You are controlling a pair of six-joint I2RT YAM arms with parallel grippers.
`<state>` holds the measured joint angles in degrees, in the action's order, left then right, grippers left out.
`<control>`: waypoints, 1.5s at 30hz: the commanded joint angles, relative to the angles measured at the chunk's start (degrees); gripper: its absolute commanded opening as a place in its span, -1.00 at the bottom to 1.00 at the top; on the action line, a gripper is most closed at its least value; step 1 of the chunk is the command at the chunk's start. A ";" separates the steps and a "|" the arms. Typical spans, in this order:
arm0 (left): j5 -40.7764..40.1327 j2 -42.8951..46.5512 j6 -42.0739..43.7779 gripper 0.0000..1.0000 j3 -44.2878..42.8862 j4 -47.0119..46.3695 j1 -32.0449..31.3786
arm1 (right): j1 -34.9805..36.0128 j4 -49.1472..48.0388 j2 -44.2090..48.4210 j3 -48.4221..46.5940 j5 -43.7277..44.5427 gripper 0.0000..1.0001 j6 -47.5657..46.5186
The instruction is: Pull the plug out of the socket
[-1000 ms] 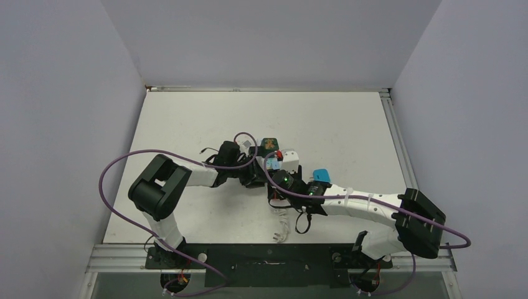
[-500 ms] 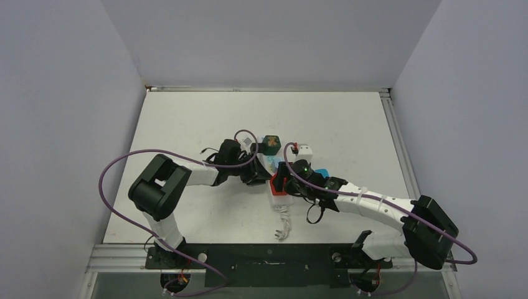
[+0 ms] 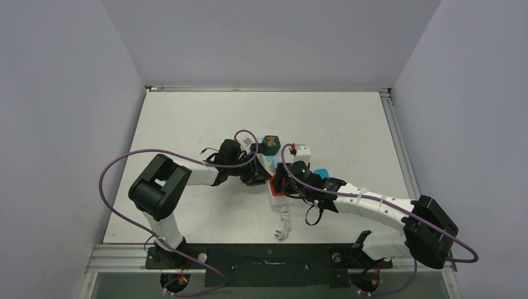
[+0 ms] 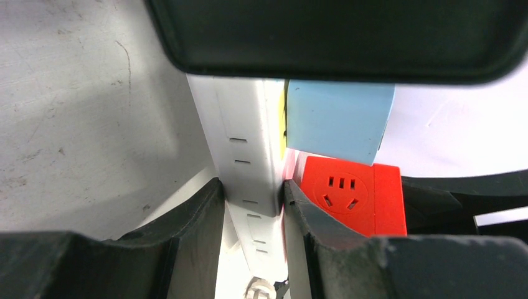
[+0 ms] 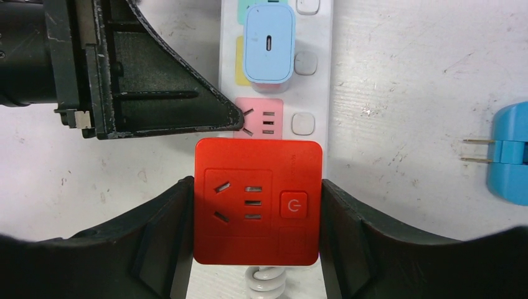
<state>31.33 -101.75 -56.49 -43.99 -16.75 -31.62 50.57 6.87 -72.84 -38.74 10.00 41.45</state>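
The socket [image 3: 278, 199], a long white strip with pastel outlets, lies mid-table. My left gripper [image 4: 250, 193] is shut on the socket's [image 4: 249, 137] top and underside from the left. A red cube plug [image 5: 258, 199] with its own outlet and switch sits on the socket's [image 5: 311, 81] end by the coiled cord [image 5: 264, 283]. My right gripper [image 5: 256, 187] is shut on the red plug's two sides. The red plug [image 3: 278, 185] also shows from above and in the left wrist view [image 4: 348, 196]. A light-blue charger [image 5: 269, 43] sits in an outlet further along.
A loose blue plug [image 3: 321, 172] with bare prongs lies just right of the strip [image 5: 510, 162]. A dark green hexagonal block [image 3: 270, 144] and a small white adapter [image 3: 302, 150] sit behind the strip. The left gripper's finger [image 5: 162, 81] reaches the pink outlet [image 5: 264, 118].
Over the last second the right arm has shifted only a little to the right; its gripper still sits over the strip's end, around the red plug. The left arm has stayed put.
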 commanded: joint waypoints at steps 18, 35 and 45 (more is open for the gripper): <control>-2.27 -0.46 3.41 -1.00 -1.01 1.99 0.42 | 6.99 4.70 -0.46 -9.38 16.11 -0.89 -3.06; -2.83 0.79 4.60 -1.00 -1.54 2.82 -0.78 | -15.53 2.43 6.68 -4.02 1.31 -0.89 -9.73; -2.49 0.90 4.39 -1.00 -1.54 2.88 -1.68 | -26.86 -1.45 0.06 -3.86 -11.94 -0.89 -11.94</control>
<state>30.85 -101.80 -55.07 -44.42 -16.25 -32.18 26.48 11.00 -71.33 -42.30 5.43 30.96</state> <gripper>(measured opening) 0.325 0.604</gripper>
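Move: The right hand already grips the red plug, still on the socket strip; the open table it is carried to lies about 9 cm ahead, 11 cm to its right and some 6 cm lower. The blue plug lies roughly 4 cm ahead, 15 cm right and 6 cm lower. The light-blue charger stands about 7 cm straight ahead at plug height. From the left hand, the red plug is some 4 cm back, 3 cm right and 4 cm higher. Upward first, the right hand works the red plug about 2 cm with a tilt of some 10 degrees, slows, then draws it clear and swings it right and forward, away from the strip, past the far side of the blue plug, turning clockwise and sinking about 4 cm at the end. Its fingers keep their grip while the left hand holds still, pinching the strip's edge. ##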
